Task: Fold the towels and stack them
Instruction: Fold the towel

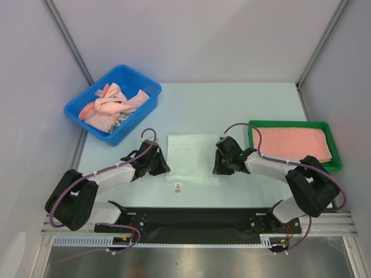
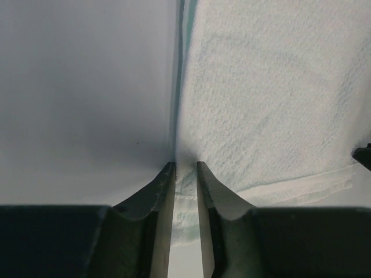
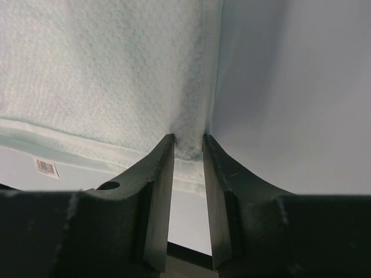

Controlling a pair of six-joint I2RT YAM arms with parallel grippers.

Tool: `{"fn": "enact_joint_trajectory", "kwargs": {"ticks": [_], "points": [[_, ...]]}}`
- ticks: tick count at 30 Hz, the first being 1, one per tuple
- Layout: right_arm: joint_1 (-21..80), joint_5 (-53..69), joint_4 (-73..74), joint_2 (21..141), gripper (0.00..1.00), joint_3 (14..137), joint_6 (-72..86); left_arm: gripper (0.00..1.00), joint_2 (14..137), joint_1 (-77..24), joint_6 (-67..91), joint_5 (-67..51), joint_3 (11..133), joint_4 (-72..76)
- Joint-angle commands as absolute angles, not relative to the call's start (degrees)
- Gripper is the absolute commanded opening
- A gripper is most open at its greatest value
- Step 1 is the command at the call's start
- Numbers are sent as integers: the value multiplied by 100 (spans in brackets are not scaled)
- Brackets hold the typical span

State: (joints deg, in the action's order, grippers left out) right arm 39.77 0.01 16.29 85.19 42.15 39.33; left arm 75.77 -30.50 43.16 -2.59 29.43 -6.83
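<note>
A white, pale-mint towel (image 1: 191, 157) lies flat on the table between the two arms. My left gripper (image 1: 164, 167) is down at its left edge near the front corner; in the left wrist view the hem of the towel (image 2: 272, 98) runs between the narrow jaws of that gripper (image 2: 185, 165). My right gripper (image 1: 217, 166) is at the right edge near the front corner. In the right wrist view the towel (image 3: 104, 69) bunches up between the tips of that gripper (image 3: 188, 139). Crumpled salmon-pink towels (image 1: 110, 107) lie in a bin. One folded pink towel (image 1: 295, 145) rests in a tray.
The blue bin (image 1: 142, 80) stands at the back left and the green tray (image 1: 290, 123) at the right. A small barcode label (image 1: 178, 186) hangs from the white towel's front edge. Grey walls close in the table on three sides.
</note>
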Motion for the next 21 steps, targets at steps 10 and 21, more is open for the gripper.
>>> {"fn": "enact_joint_trajectory", "kwargs": {"ticks": [10,21], "points": [[4219,-527,1784,8288,32,4175,4122,0,7585,-3129,4263,-202,3023,-1107],[4219,-641,1916,8279,4,4332,3999,0,7304,-3146,4193,-88,3339,-1538]]}}
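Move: The left hand is already down at the folded white towel's near left corner, roughly 0 cm away level and 1 cm below. The barcode tag lies some 6 cm back and 4 cm right of the hand. The right hand is likewise at the towel's near right corner, about 0 cm away level and 1 cm below, with the tag some 6 cm back and 14 cm left. From that hand the green tray is about 11 cm ahead and 30 cm right. Both hands shut their fingers on the towel's near corners, left first, the left easing back about 1 cm. ##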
